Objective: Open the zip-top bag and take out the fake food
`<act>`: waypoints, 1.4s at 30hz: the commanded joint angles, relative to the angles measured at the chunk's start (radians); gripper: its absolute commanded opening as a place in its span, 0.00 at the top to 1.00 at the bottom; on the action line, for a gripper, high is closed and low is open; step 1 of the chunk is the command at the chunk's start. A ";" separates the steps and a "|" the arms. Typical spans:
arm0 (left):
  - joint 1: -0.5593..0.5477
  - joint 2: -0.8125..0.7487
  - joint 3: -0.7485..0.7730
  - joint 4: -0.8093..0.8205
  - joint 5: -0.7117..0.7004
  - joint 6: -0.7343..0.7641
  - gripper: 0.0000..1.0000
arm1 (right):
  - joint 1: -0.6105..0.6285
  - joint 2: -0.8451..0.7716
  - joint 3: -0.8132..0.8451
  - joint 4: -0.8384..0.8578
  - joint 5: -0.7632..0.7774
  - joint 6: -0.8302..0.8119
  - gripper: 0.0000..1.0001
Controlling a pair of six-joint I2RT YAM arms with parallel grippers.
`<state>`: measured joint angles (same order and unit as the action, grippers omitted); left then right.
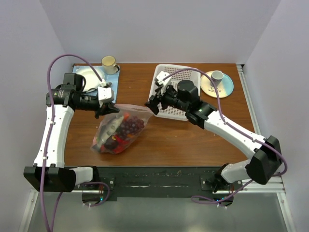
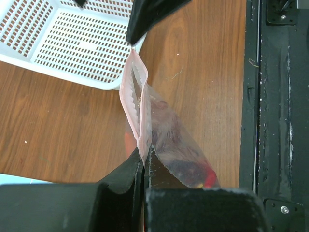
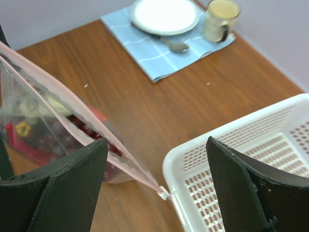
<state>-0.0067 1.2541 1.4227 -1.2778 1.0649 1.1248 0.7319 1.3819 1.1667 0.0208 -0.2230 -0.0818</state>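
Observation:
The zip-top bag (image 1: 120, 129) hangs over the wooden table and is lifted at its zip edge. The fake food is inside it: dark grapes (image 1: 129, 126) and red pieces (image 1: 115, 143). My left gripper (image 1: 110, 109) is shut on the left end of the pink zip strip (image 2: 140, 111), whose two sides stand slightly apart. My right gripper (image 1: 150, 105) is open at the other end of the bag. In the right wrist view the gripper (image 3: 159, 191) straddles the white slider (image 3: 163, 192), with neither finger touching it. The bag (image 3: 43, 125) stretches away to the left.
A white perforated basket (image 1: 181, 72) stands right behind my right gripper and shows close beside it in the right wrist view (image 3: 251, 159). A plate (image 1: 91, 75) and cup (image 1: 109, 63) on a blue cloth are back left. Another plate with a cup (image 1: 217, 83) is back right.

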 commanded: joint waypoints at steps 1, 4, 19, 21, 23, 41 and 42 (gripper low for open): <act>0.005 -0.021 0.012 -0.018 0.047 0.032 1.00 | 0.003 0.042 0.024 0.045 -0.091 0.043 0.16; 0.002 -0.019 0.008 -0.015 0.049 0.030 1.00 | 0.011 0.057 0.021 0.054 -0.102 0.051 0.17; -0.038 -0.028 0.010 0.057 0.064 -0.052 1.00 | 0.109 0.216 0.082 0.099 -0.136 0.074 0.24; -0.047 -0.032 0.005 0.093 0.063 -0.089 1.00 | 0.110 0.241 0.090 0.113 -0.171 0.106 0.31; -0.049 -0.033 -0.002 0.136 0.066 -0.114 1.00 | 0.112 0.255 0.103 0.136 -0.200 0.125 0.44; 0.238 0.028 -0.257 0.300 0.164 -0.213 0.59 | 0.093 0.223 0.174 -0.042 0.036 0.188 1.00; 0.237 0.056 -0.257 0.228 0.185 -0.074 0.58 | 0.090 0.221 0.166 -0.036 0.013 0.206 1.00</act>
<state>0.2016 1.2533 1.1683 -0.8513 1.1309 0.8005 0.8299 1.6604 1.3579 -0.0212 -0.2180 0.0788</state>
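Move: The stretch of bag rim the right hand goes for lies about 9 cm to its left, 3 cm back and 7 cm below; the rim's hanging corner is some 3 cm back and 6 cm below that hand. The bag's body of food sits about 8 cm back, 16 cm left and 13 cm lower, and the white basket 15 cm ahead, 10 cm right and 20 cm lower. From the left hand, shut on the rim's other end, that stretch lies some 5 cm right, 1 cm back and 3 cm below. With the left fingers holding the bag's rim almost still, the right hand, open wide, sweeps about 9 cm left and 8 cm down, drawing back some 3 cm, and shuts its fingers to pinch the rim close beside the left hand, its fingers tipping some 15 degrees further down. It then keeps that pinch while pulling the rim some 3 cm forward and up, as the left fingers open to about two fifths, let go of the rim, and move off forward, left and down by about 5 cm each way, the left wrist turning some 15 degrees counter-clockwise. ##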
